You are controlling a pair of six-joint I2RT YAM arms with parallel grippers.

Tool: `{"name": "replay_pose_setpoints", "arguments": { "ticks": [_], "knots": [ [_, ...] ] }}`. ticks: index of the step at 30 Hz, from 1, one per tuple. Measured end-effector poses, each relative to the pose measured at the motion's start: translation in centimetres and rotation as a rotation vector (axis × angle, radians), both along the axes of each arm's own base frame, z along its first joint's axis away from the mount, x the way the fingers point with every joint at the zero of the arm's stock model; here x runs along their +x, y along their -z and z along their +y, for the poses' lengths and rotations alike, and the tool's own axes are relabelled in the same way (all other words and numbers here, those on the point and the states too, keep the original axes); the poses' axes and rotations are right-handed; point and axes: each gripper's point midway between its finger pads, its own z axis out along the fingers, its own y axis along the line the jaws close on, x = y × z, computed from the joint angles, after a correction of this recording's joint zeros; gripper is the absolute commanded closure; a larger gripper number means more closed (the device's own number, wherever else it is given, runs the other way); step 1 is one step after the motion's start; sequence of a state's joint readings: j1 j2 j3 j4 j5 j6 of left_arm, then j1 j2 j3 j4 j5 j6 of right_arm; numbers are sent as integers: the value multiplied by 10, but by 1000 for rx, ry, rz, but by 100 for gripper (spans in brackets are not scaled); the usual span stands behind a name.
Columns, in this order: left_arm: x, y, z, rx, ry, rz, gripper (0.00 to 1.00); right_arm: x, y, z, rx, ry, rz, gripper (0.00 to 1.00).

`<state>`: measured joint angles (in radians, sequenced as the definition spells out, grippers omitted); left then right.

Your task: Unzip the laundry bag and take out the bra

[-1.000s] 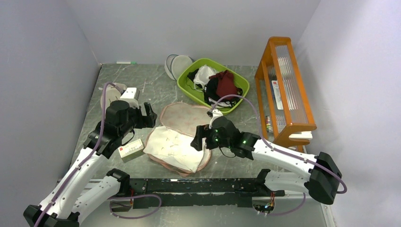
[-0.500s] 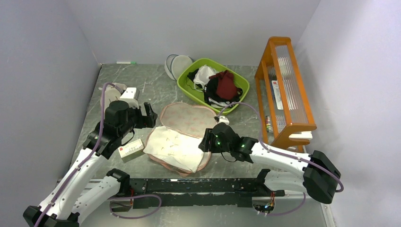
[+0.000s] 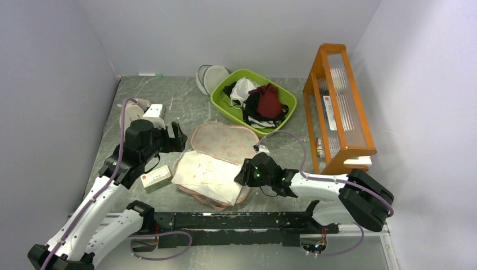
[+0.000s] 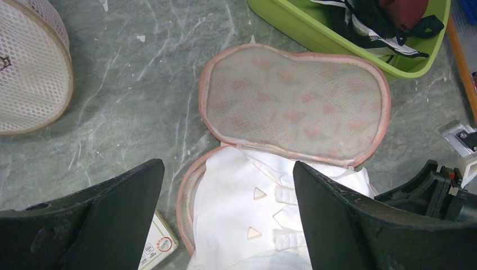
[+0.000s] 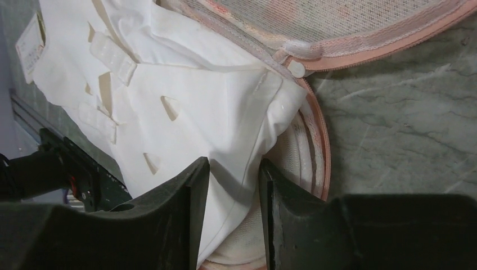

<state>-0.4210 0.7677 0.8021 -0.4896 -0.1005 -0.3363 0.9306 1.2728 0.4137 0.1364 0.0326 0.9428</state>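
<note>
The peach-pink laundry bag [image 3: 222,140] lies unzipped and folded open at the table's middle, its flowered lid [image 4: 292,104] flat towards the basket. The cream-white bra [image 3: 205,174] spreads over the near half and hangs past its front rim. My right gripper [image 3: 241,173] is low at the bag's right edge. In the right wrist view its jaws [image 5: 233,166] have closed in on a fold of the bra [image 5: 185,95], just below the zip end. My left gripper [image 3: 175,138] hovers at the bag's left side, wide open and empty, with the bra [image 4: 247,197] between its fingers' line of sight.
A green basket [image 3: 225,107] with clothes, among them a dark red garment [image 3: 269,100], stands behind the bag. An orange rack [image 3: 337,107] fills the right side. A small box [image 3: 156,178] lies left of the bag. A round white mesh pouch [image 4: 28,73] sits at the far left.
My right gripper has come down and towards the near right edge of the bag, and its jaws have narrowed onto the bra's fabric. The left arm has stayed still.
</note>
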Motion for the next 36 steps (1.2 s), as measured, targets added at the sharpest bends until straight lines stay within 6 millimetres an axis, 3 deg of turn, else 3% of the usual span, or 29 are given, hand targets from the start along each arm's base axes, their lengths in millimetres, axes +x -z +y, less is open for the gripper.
{"name": "replay_pose_setpoints", "arguments": {
  "ticks": [5,10,14,17,23,28,32,36],
  "knots": [
    [0,0,0,0,0,1,3,3,-1,7,81,31,-8,67],
    [0,0,0,0,0,1,3,7,-9,14,135,45,-22,99],
    [0,0,0,0,0,0,3,7,-21,16,165,35,-35,100],
    [0,0,0,-1,0,-2,3,6,-44,16,211,25,-72,100],
    [0,-1,0,-1,0,-2,3,20,-123,20,290,22,-227,100],
    [0,-1,0,-1,0,-2,3,54,-209,23,291,61,-430,100],
    [0,-1,0,-2,0,-5,3,106,-275,27,245,109,-579,100],
    [-1,-3,1,-5,-1,-12,3,174,-307,21,188,155,-648,100]
  ]
}}
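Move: The right hand is at the right edge of the white bra, whose middle lies about 11 cm to its left and a couple of centimetres down. The laundry bag's open flap lies some 13 cm ahead and 5 cm left; the green basket is about 25 cm ahead and 5 cm right. From the left hand, the bra is roughly 9 cm back, 9 cm right and 20 cm down. The right fingers pinch the bra's right edge and lift it about 31 cm, then also forward some 17 cm. ##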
